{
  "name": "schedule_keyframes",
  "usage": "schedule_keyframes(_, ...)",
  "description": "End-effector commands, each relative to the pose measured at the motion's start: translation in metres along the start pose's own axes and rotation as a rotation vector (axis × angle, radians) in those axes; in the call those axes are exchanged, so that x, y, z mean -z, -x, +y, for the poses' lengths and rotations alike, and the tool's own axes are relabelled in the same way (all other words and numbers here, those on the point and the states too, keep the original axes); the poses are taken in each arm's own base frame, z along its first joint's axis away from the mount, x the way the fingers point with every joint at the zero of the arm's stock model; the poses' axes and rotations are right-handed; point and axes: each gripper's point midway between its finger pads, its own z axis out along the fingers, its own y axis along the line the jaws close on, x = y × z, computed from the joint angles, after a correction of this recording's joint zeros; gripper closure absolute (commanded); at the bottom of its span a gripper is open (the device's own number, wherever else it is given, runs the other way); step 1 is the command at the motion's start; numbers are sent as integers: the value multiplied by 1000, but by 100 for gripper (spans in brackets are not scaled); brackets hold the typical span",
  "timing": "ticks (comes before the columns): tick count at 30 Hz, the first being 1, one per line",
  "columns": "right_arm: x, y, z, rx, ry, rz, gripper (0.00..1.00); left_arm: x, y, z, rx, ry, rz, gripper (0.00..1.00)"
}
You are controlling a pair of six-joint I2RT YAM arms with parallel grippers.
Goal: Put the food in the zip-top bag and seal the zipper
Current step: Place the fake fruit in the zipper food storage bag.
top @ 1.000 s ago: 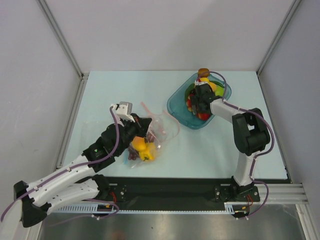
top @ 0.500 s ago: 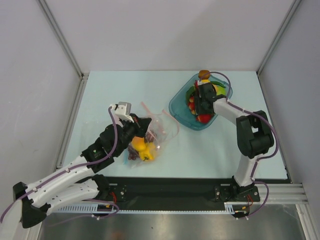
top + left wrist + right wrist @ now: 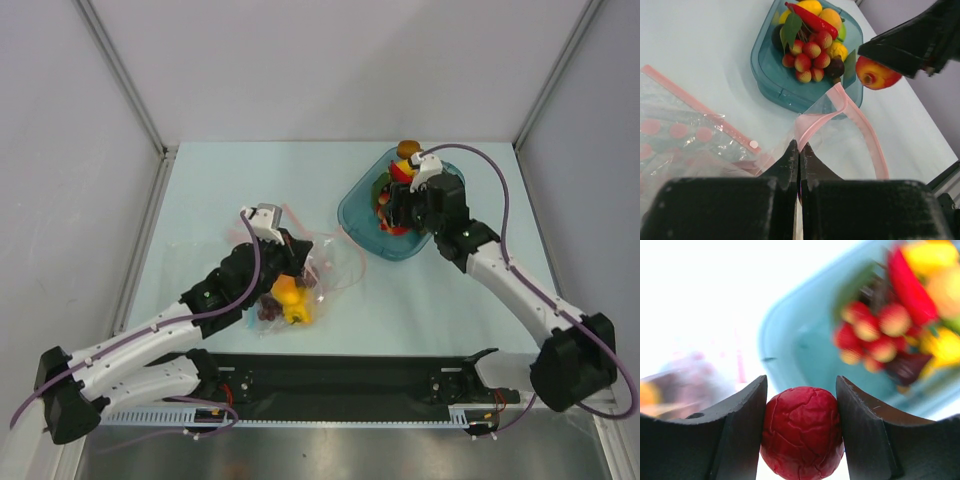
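Note:
The clear zip-top bag (image 3: 330,262) lies left of centre with a yellow pepper (image 3: 290,292) and purple grapes (image 3: 268,311) inside. My left gripper (image 3: 800,148) is shut on the bag's upper lip and holds the pink zipper (image 3: 862,131) up in a loop, so the mouth gapes. The lower lip (image 3: 700,107) lies flat on the table. My right gripper (image 3: 801,426) is shut on a red round fruit (image 3: 801,435) and hangs over the near-left part of the teal dish (image 3: 358,222). The same fruit (image 3: 876,76) shows in the left wrist view, above the dish's right side.
The teal dish (image 3: 765,75) holds more food: a red chilli (image 3: 812,19), a cluster of small red fruits (image 3: 807,55) and yellow pieces. White walls with metal posts close in the table on three sides. The black rail runs along the near edge.
The right jaws closed on the red fruit in the dish and lifted it, and the right arm's base links swung right. The left gripper shifted slightly right with the bag lip.

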Motion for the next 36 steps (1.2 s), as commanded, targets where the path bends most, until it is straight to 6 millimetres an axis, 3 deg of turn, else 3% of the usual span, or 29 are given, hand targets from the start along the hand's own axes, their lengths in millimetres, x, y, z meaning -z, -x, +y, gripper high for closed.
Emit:
schedule_keyframes(1, 30, 35, 65, 92, 257, -198, 62, -1, 13, -9, -8, -31, -22, 100)
schedule_keyframes(2, 45, 44, 80, 125, 302, -250, 63, -1, 13, -10, -9, -34, -24, 100)
schedule_keyframes(4, 57, 46, 100, 205, 346, -310, 64, -1, 14, -10, -8, -33, -26, 100)
schedule_keyframes(5, 69, 47, 123, 224, 403, -339, 64, 0, 15, -10, -8, -32, -27, 100)
schedule_keyframes(9, 94, 43, 161, 315, 538, -409, 65, 4, 20, -11, -4, -39, -41, 100)
schedule_keyframes(15, 125, 37, 190, 341, 706, -497, 68, 17, 32, -26, 35, -113, -47, 100)
schedule_keyframes(21, 129, 27, 210, 333, 799, -515, 66, 40, 43, -36, 68, -193, -62, 100)
schedule_keyframes(24, 110, 21, 221, 333, 783, -472, 64, 48, 49, -39, 84, -222, -92, 100)
schedule_keyframes(26, 92, 3, 231, 345, 783, -399, 62, 49, 49, -40, 86, -228, -92, 100)
schedule_keyframes(28, 88, 1, 243, 359, 798, -381, 52, 49, 49, -41, 89, -231, -90, 100)
schedule_keyframes(29, 82, -3, 244, 361, 775, -362, 40, 49, 48, -41, 88, -232, -86, 100)
schedule_keyframes(30, 81, -1, 246, 361, 760, -367, 6, 48, 48, -41, 88, -232, -83, 100)
schedule_keyframes(31, 81, -2, 245, 376, 743, -373, 1, 48, 48, -41, 88, -227, -84, 99)
schedule_keyframes(36, 100, 13, 232, 382, 699, -439, 0, 49, 54, -18, 101, -114, -131, 100)
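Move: Back toward the bag's held-open mouth is where the right hand's apple must go: roughly 13 cm back, 16 cm left and slightly below that hand. The food already in the bag sits about 18 cm back, 29 cm left and 18 cm down. Under the right hand, the tray's middle is some 12 cm ahead, 3 cm right and 19 cm down. From the left hand, pinching the bag's rim, the mouth is about 3 cm back, 8 cm right and just below. Carrying the gripped apple from above the tray to the bag's mouth, the right hand sweeps about 19 cm left and 16 cm back, rising some 9 cm and turning about 45 degrees counter-clockwise with its fingertips tipping up; it then sinks about 5 cm at the mouth and opens wide. The left hand keeps the rim pinched and draws it some 4 cm back and 4 cm up. ##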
